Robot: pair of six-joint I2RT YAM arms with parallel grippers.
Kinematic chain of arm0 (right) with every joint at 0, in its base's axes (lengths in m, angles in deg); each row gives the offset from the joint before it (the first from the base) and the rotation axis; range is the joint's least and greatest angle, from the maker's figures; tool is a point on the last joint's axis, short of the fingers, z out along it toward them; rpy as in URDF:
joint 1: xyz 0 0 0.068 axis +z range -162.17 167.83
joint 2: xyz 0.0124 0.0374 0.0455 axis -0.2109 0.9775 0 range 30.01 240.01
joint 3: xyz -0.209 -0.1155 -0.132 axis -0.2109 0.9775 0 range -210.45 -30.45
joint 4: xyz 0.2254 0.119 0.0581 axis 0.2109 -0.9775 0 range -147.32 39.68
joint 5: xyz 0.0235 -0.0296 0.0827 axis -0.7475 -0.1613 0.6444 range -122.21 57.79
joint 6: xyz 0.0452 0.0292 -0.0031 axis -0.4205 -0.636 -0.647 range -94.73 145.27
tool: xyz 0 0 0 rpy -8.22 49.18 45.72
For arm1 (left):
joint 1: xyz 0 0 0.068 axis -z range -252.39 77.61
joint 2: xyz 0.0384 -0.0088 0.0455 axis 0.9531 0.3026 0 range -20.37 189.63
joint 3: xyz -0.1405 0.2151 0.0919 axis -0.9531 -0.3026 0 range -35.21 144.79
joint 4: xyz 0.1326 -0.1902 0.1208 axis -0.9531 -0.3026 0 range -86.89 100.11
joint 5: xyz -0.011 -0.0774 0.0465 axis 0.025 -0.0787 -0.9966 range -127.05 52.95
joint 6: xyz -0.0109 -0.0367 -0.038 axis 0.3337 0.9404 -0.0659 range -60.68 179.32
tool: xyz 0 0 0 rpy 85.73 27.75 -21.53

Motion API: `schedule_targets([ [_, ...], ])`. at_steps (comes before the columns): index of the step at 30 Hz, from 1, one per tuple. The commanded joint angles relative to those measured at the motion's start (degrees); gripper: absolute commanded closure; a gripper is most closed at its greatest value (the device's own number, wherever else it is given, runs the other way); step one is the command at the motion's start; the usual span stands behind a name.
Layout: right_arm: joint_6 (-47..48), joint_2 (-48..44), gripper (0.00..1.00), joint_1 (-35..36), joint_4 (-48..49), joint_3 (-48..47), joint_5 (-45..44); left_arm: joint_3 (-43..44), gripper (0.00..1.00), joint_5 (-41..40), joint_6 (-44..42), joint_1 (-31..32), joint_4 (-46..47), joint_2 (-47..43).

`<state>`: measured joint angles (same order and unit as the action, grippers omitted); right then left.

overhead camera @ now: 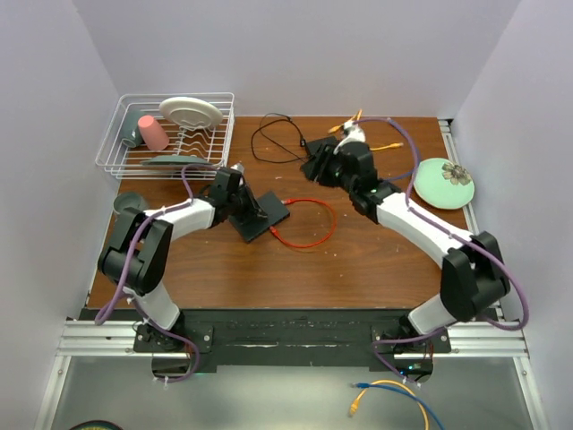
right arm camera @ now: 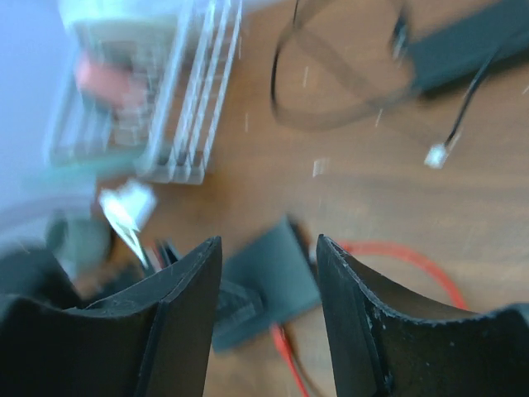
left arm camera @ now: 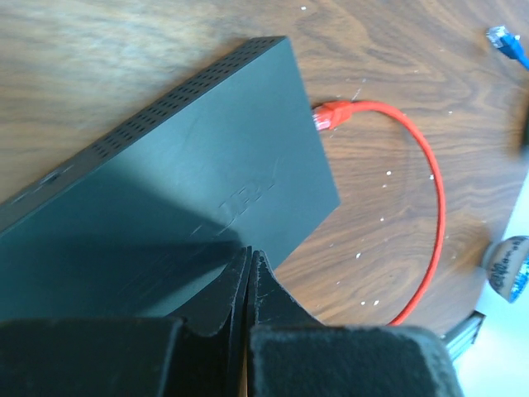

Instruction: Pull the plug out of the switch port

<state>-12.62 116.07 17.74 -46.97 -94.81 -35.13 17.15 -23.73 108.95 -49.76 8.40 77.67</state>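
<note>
The flat matte-black box (overhead camera: pixel 267 215) lies left of the table's middle. My left gripper (overhead camera: pixel 240 199) is shut, its tips (left arm camera: pixel 248 252) resting on the box top (left arm camera: pixel 207 165) with nothing between them. The red plug (left arm camera: pixel 328 114) lies on the table right beside the box's narrow edge, its clear tip showing. The switch port is on the box's long front edge, with the cable's other red plug in it. The red cable (overhead camera: pixel 313 242) curls in a loop to the right of the box. My right gripper (overhead camera: pixel 315 168) hangs open and empty above the table, apart from the box (right arm camera: pixel 277 269) and the cable (right arm camera: pixel 397 252).
A white wire dish rack (overhead camera: pixel 166 134) with a plate and a pink cup stands at the back left. A pale green dish (overhead camera: pixel 443 182) sits at the right. A small black adapter with a thin black cord (overhead camera: pixel 277 139) lies behind the box. A blue plug (left arm camera: pixel 504 41) lies nearby.
</note>
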Motion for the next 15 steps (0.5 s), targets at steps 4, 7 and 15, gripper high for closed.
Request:
schedule_targets([
  [4,0.01,5.60,0.49,1.82,11.31,7.39,23.46,-3.13,1.00,-2.86,-2.69,-0.04,-1.89,-5.84],
  [7,-2.01,8.32,0.49,1.82,17.28,10.21,27.42,-5.68,1.00,-3.47,-2.69,-0.04,-1.45,-6.46],
  [15,-1.94,15.36,0.51,2.78,20.65,10.31,31.92,-9.90,1.00,-3.83,-2.34,0.04,0.57,-5.49],
])
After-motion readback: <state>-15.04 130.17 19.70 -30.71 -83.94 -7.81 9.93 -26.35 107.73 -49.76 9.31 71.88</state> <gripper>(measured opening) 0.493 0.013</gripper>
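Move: The red plug in the switch's near side is about 9 cm back, 10 cm to the left and 21 cm below the right hand. From that hand, the switch's middle is some 6 cm back, 13 cm left and 20 cm down; the loose red plug is 2 cm back, 7 cm left and 21 cm down. For the left hand, the switch's middle is about 1 cm left and 2 cm down; the plugged-in red plug is 3 cm back, 2 cm right and 3 cm down. Down about 12 cm, and some 7 cm each left and back, the right hand swoops towards the red plug still in the switch, turning about 25 degrees counter-clockwise and tipping down, fingers staying half open. The shut left fingers lift slightly, shift back and left over the switch, then come down onto its top beside that plug. ##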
